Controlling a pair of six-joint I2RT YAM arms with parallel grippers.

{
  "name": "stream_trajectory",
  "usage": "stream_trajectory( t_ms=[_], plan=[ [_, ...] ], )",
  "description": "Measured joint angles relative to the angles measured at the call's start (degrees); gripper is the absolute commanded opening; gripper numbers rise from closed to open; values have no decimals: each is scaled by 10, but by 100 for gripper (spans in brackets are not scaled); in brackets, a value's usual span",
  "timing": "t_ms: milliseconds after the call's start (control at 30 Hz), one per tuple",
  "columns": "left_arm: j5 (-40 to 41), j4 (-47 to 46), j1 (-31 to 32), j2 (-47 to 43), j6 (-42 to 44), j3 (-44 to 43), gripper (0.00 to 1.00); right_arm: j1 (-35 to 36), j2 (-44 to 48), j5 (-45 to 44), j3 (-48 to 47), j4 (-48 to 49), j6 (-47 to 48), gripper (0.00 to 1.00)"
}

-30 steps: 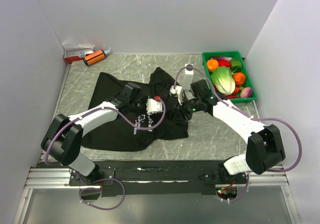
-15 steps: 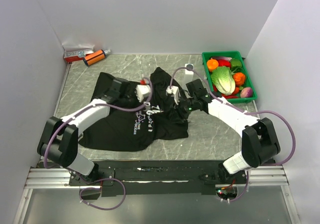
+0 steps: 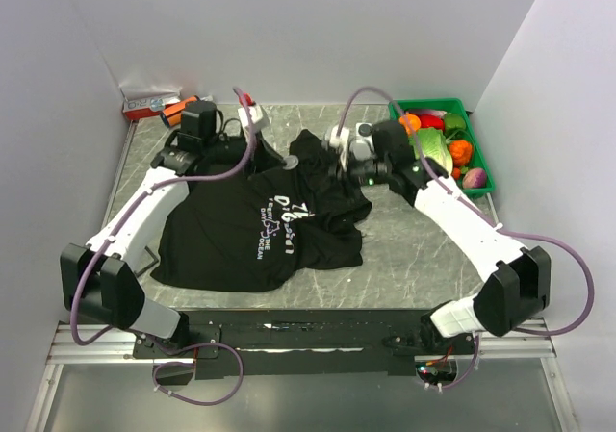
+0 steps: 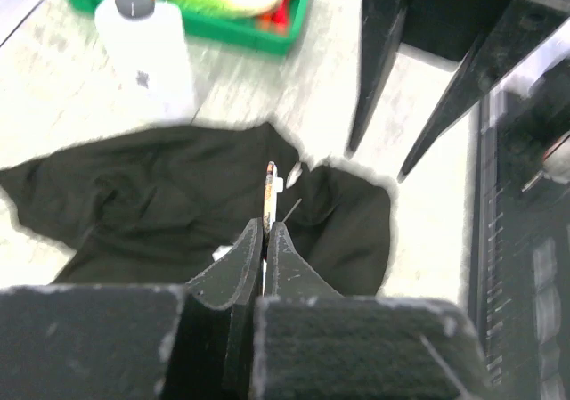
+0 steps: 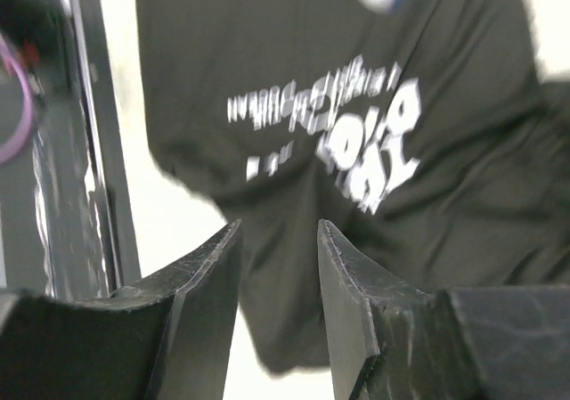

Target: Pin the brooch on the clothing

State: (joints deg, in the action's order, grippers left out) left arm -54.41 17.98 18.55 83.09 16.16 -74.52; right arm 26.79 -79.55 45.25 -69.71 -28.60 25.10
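The black T-shirt (image 3: 231, 244) lies spread on the table, its white lettering (image 3: 274, 222) facing up. It also shows in the left wrist view (image 4: 134, 195) and the right wrist view (image 5: 294, 53). My left gripper (image 4: 266, 224) is shut on the brooch (image 4: 270, 182), a thin piece seen edge-on with its pin wire sticking out, held above the shirt. In the top view the left gripper (image 3: 279, 158) reaches over the shirt's collar end, and the brooch (image 3: 289, 163) shows as a small pale disc. My right gripper (image 5: 276, 226) is open and empty above the shirt (image 3: 339, 170).
A green bin (image 3: 428, 102) of vegetables stands at the back right, also in the left wrist view (image 4: 223, 30). A white bottle (image 4: 147, 53) stands next to it, behind my right wrist. An orange bottle (image 3: 173, 111) and a red-and-white box (image 3: 149, 100) lie at the back left corner.
My left arm has lifted off the shirt's chest with the brooch. My right gripper has drawn back toward the collar. The lettering is now uncovered.
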Motion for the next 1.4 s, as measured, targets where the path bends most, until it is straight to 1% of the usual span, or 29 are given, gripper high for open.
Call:
stream_trajectory(
  t_ms=[67, 167, 267, 367, 533, 667, 933, 1133, 1400],
  plan=[
    [-15, -41, -5, -1, -63, -7, 1, -3, -10, 22, -41, 13, -25, 46],
    [-52, -169, -23, 0, -216, 15, 1, -7, -28, 65, -94, 37, -62, 47],
    [-70, -249, -37, 0, -310, 45, 1, -8, -40, 97, -119, 54, -91, 47],
    [-89, -286, -37, 0, -364, 66, 1, -8, -50, 119, -131, 59, -112, 47],
    [-115, -328, -36, -10, -410, 90, 1, -8, -61, 142, -132, 78, -149, 47],
    [-125, -342, -35, -15, -423, 94, 1, -8, -72, 146, -132, 102, -178, 47],
    [-135, -354, -35, -16, -433, 94, 1, -8, -97, 150, -132, 130, -219, 46],
    [-138, -358, -35, -16, -435, 94, 1, -8, -103, 181, -132, 167, -256, 45],
    [-138, -374, -35, -16, -444, 97, 1, -8, -108, 197, -132, 187, -277, 41]
  ],
)
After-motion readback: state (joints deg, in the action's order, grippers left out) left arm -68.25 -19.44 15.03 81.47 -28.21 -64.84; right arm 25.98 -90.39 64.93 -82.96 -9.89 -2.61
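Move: The brooch is already pinched at the left fingertips, about 2 cm to the right of that hand's point. From the open right hand it lies about 8 cm to the left, 5 cm ahead and 4 cm higher. From the right hand, the clothing's white print is roughly 11 cm to the left, 2 cm back and 22 cm below; the white bottle stands about 12 cm ahead, 7 cm to the right and 14 cm below. The brooch, kept pinched in the left fingers, is raised about 5 cm and then drawn back a little as that wrist tips its fingers up to about level. The right hand rises some 9 cm, most of it early, and works about 5 cm left towards the brooch, its fingertips tilting up; it ends with its fingers still about half open, close to the brooch's free edge. ##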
